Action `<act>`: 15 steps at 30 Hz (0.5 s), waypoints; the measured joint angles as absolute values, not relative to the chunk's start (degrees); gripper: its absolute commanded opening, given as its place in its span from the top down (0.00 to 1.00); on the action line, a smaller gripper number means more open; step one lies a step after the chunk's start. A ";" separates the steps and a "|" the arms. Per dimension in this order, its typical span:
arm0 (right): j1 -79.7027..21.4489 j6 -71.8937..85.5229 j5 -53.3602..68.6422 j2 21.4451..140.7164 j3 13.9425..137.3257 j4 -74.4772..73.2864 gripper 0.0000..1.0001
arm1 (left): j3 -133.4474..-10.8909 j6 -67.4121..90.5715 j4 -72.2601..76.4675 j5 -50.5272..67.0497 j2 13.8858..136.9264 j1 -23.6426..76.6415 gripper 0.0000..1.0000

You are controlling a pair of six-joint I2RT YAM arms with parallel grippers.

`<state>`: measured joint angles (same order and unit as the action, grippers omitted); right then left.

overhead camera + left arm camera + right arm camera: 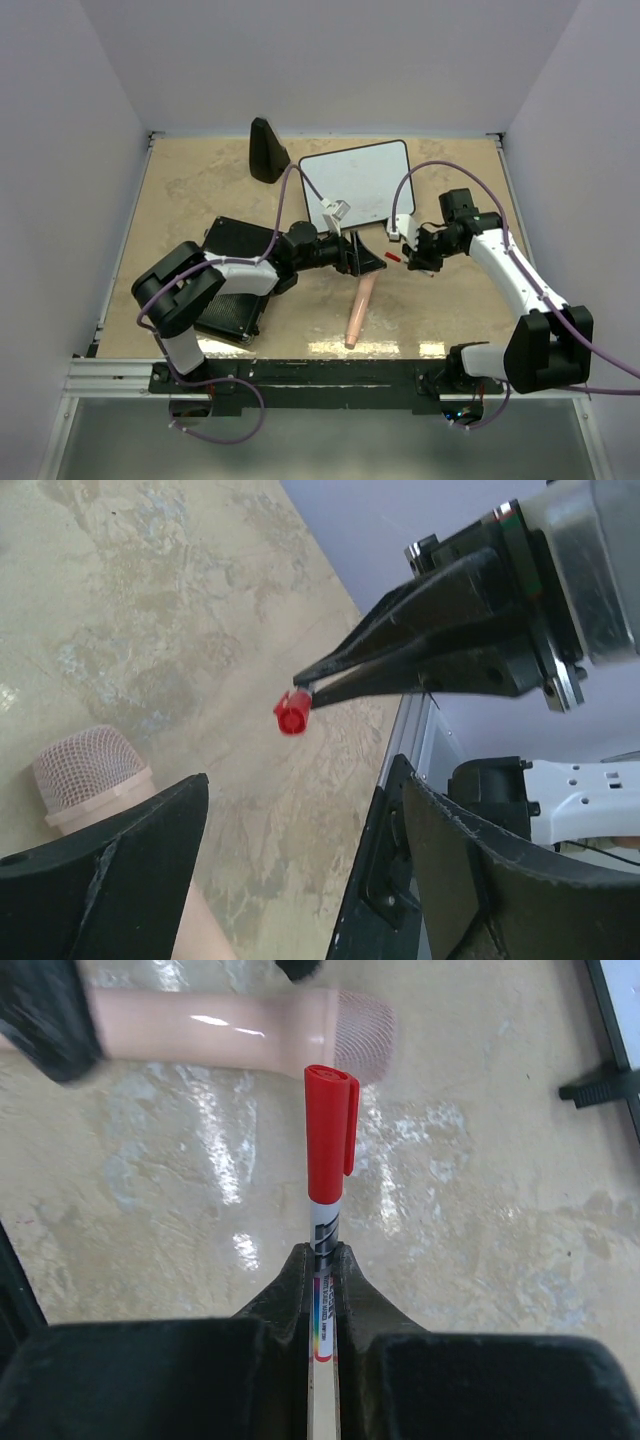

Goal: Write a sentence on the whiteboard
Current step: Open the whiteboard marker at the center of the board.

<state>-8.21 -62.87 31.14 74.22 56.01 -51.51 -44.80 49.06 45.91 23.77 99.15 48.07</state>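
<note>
The whiteboard (355, 180) stands at the back of the table, white and blank, with a thin black frame; its corner (627, 1010) and a black stand leg (600, 1090) show in the right wrist view. My right gripper (322, 1260) is shut on a white marker (328, 1160) whose red cap is on and points toward the left arm. Over the table's middle, the red cap (292, 712) sticks out of the right gripper (312, 685) just ahead of my left gripper (300, 880). The left gripper (365, 255) is open and holds nothing.
A pink microphone-shaped object (360, 310) lies on the table below both grippers, its mesh head (90, 775) near the left fingers. A black flat ribbed case (240, 275) lies under the left arm. A black wedge (267, 150) stands at the back left.
</note>
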 measured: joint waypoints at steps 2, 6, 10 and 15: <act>-8.93 -62.85 32.69 74.22 56.03 -52.12 1.00 | -46.46 49.56 45.80 23.44 100.62 48.45 0.22; -10.22 -62.63 34.17 74.26 56.25 -52.71 1.00 | -48.42 50.28 45.76 22.76 101.86 48.58 0.34; -11.33 -61.95 35.33 74.37 56.34 -52.69 1.00 | -50.59 50.39 45.36 22.70 103.33 48.66 0.43; -11.68 -60.62 35.70 74.76 56.55 -51.90 1.00 | -51.68 49.89 43.72 22.90 104.38 48.88 0.55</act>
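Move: The red marker cap, pointing towards the left hand out of the right gripper, lies about 5 cm to the left hand's right, 3 cm ahead and roughly level with it. From the right hand the cap is some 5 cm left, 1 cm ahead and 3 cm up. The microphone's middle lies about 13 cm below the left hand and 3 cm back, neither left nor right; the whiteboard's middle is some 30 cm straight ahead of that hand, about 13 cm lower. Still gripping the marker by its barrel, the right hand carries the cap about 3 cm left and 1 cm back, tilting slightly, to meet the left hand. The left hand eases some 2.5 cm right and 1.5 cm forward, bringing its fingers around the cap as they narrow from nearly wide to about half open. A squeeze on the cap can't be seen yet. ##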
